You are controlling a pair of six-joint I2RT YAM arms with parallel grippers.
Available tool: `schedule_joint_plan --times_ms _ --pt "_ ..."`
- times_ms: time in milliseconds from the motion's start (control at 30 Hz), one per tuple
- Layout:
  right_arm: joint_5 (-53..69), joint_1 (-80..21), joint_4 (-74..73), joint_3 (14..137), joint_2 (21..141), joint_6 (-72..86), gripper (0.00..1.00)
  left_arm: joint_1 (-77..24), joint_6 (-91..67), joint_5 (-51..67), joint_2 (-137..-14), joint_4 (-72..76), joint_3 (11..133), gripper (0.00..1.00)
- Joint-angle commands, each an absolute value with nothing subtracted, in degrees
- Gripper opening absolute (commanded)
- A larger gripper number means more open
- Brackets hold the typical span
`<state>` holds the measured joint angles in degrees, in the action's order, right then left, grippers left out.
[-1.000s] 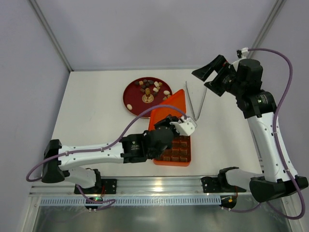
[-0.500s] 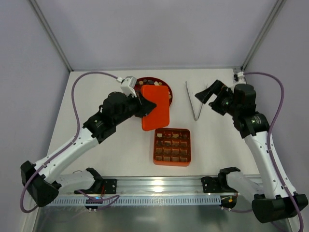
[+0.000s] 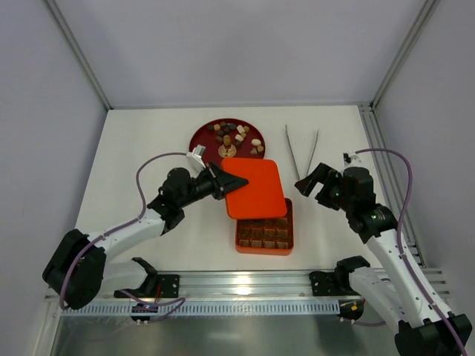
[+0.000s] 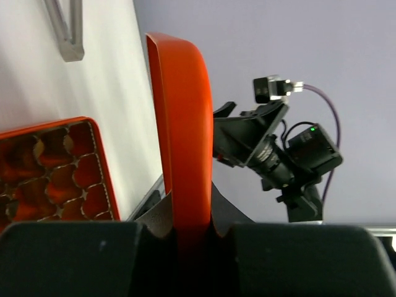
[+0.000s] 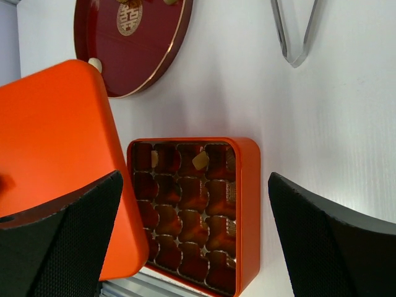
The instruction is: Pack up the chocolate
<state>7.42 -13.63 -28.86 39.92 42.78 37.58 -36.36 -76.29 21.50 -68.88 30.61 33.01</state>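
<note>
Several brown, dark and cream chocolate pieces [image 3: 236, 133] lie on the dark red plate [image 3: 202, 141]. More chocolate [image 5: 199, 159] fills cells of the orange gridded box [image 3: 265, 234]. My left gripper [image 3: 221, 181] is shut on the left edge of the flat orange lid [image 3: 257, 187], which hangs over the box's far rows. In the left wrist view the lid [image 4: 184, 136] is edge-on between the pads of the left gripper [image 4: 190, 234]. My right gripper [image 3: 315, 182] is open to the right of the lid. In its own view the right gripper [image 5: 193, 179] straddles the box [image 5: 246, 204].
Metal tweezers [image 3: 300, 152] lie on the white table behind the right gripper, to the right of the plate. Walls enclose the table on the left, back and right. The metal rail [image 3: 245, 285] with both arm bases runs along the near edge.
The left arm has carried the lid from over the plate down and right, above the box's far side. The right arm has dropped lower and nearer the box.
</note>
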Motion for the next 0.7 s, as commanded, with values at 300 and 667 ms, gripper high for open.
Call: schedule_joint_plan --times_ms 300,667 --pt "4.1 -18.0 -18.4 28.6 39.2 41.7 0.97 -36.5 -79.0 31.4 -79.1 53.3 29.4 0.04" --pt "1.4 -21.4 -14.9 24.0 40.0 43.6 0.96 -36.8 -79.0 34.7 -86.1 59.3 25.1 0.05"
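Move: Behind and to the right of the left hand, which already holds the lid by its left edge, the chocolate box stands about 5 cm back, 10 cm right and 21 cm below. The red plate is roughly 21 cm ahead and 3 cm left of that hand. From the open right hand, the box lies some 5 cm back, 9 cm left and 16 cm lower; the tongs' middle lies 20 cm ahead and 4 cm right, down on the table. Lowering the lid towards the box, the left hand first edges right, then sinks about 7 cm while drawing roughly 2 cm back and turning some 10 degrees clockwise, its grip kept on the lid's left edge. Alongside, the right hand drops about 7 cm towards the box's right side, easing slightly back and left, fingers staying wide open. ##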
